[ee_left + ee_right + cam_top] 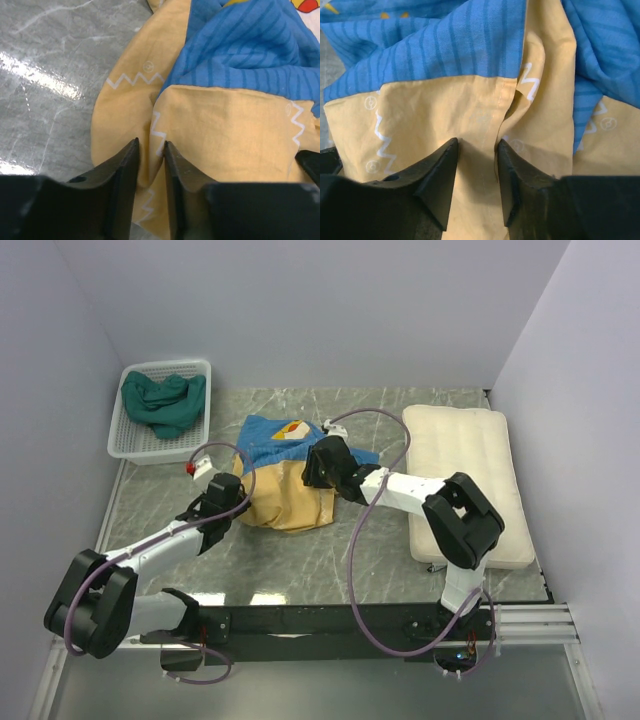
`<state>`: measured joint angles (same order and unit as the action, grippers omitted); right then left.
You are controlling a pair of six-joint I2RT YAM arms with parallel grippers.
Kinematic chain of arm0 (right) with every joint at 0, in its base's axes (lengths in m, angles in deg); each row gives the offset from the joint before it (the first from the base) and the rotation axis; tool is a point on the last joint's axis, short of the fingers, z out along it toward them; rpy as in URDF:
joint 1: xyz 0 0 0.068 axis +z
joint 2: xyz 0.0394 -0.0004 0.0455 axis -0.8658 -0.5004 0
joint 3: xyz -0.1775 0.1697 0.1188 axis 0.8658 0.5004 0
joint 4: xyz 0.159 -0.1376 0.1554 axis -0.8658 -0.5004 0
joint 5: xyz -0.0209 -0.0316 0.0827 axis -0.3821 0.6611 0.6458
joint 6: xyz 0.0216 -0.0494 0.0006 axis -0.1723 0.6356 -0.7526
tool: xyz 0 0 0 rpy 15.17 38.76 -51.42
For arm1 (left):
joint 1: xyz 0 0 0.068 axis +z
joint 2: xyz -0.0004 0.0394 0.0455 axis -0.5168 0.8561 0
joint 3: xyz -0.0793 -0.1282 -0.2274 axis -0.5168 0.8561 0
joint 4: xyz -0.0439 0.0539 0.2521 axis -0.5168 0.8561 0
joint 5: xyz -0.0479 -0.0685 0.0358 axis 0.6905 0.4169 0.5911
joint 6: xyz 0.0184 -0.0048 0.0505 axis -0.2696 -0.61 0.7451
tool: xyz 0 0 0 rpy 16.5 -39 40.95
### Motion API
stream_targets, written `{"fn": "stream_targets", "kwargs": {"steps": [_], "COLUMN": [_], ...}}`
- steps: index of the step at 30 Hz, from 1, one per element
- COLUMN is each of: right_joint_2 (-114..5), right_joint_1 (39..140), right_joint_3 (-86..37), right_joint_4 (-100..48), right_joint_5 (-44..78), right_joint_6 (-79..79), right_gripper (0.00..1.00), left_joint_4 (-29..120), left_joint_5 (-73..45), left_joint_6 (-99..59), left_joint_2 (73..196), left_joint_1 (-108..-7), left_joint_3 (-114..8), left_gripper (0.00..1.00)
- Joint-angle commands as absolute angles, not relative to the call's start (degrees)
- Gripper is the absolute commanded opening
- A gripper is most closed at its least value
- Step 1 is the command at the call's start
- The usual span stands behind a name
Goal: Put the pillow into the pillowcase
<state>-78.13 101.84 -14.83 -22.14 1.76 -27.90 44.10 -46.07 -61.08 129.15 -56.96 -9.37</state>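
Observation:
The pillowcase lies crumpled mid-table, blue striped on top with its mustard-yellow inside turned out toward me. My left gripper sits at its near left edge. In the left wrist view the left gripper is nearly closed, with a raised fold of the yellow pillowcase between its closing fingertips. My right gripper rests on the case's right side. In the right wrist view the right gripper presses down on the yellow pillowcase, jaws apart astride a stitched seam. The cream quilted pillow lies flat at the right, untouched.
A white plastic basket holding a green cloth stands at the back left. Grey walls close in the table at the back and on both sides. The right arm's elbow hangs over the pillow's near left edge.

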Motion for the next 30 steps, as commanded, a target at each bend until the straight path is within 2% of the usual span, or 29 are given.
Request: {"fn": "stream_targets", "kwargs": {"steps": [1,3,4,5,6,8,12,17,25,30], "right_joint_2": [-73.6,-72.0,-71.3,-70.0,-69.4,-66.2,-58.3,-49.6,-42.2,-38.9], "right_joint_1": [102.1,102.1,102.0,101.9,102.0,101.8,100.8,100.0,100.7,102.2], "right_joint_3": [-14.7,-14.2,-13.6,-13.3,-13.3,-13.9,-17.1,-28.0,-46.3,-55.1], "right_joint_4": [-22.5,-23.8,-24.0,-24.4,-26.0,-28.4,-36.7,-44.1,-50.3,-52.1], "right_joint_5": [3.6,4.4,4.6,4.6,4.3,2.7,-5.3,-16.1,-13.7,-9.2], "right_joint_6": [-28.9,-28.8,-28.6,-28.5,-28.3,-27.0,-23.2,-15.3,-8.5,-7.4], "right_gripper": [0.36,0.24,0.11,0.03,0.0,0.0,0.0,0.0,0.0,0.0], "left_joint_4": [41.0,41.6,41.9,42.4,42.9,45.2,51.6,58.3,62.9,61.3], "left_joint_5": [-44.8,-44.7,-44.6,-44.6,-44.7,-45.5,-49.6,-54.7,-59.4,-56.8], "left_joint_6": [-60.2,-59.9,-59.8,-59.6,-59.3,-58.9,-59.1,-57.7,-45.7,-37.6], "left_joint_2": [128.8,127.8,127.3,126.4,125.9,124.2,120.3,113.8,108.6,108.5], "left_joint_1": [-56.7,-56.7,-56.7,-56.7,-56.7,-56.7,-56.8,-56.8,-56.8,-56.7], "left_joint_3": [-12.3,-12.7,-12.9,-13.4,-13.8,-15.3,-19.5,-28.3,-49.5,-64.1], "left_gripper": [0.27,0.19,0.16,0.13,0.07,0.01,0.01,0.01,0.01,0.01]}}
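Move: The left fingers stand half open astride the pillowcase's left yellow fold, about 1 cm below and level with them; the right fingers straddle its right yellow fold, also roughly 1 cm below. From the right hand, the cartoon patch on the blue part lies some 12 cm ahead and 5 cm left, and the pillow's middle about 36 cm right and 1 cm back. The basket sits around 21 cm ahead and 19 cm left of the left hand. Both grippers pinch shut on the yellow folds between their fingers, then haul the pillowcase up off the table, slowly at first and then fast, some 42 cm. The right hand also draws back and to its left, about 9 cm each; both wrists tip their fingers upward by roughly 40 degrees, keeping their grip. ##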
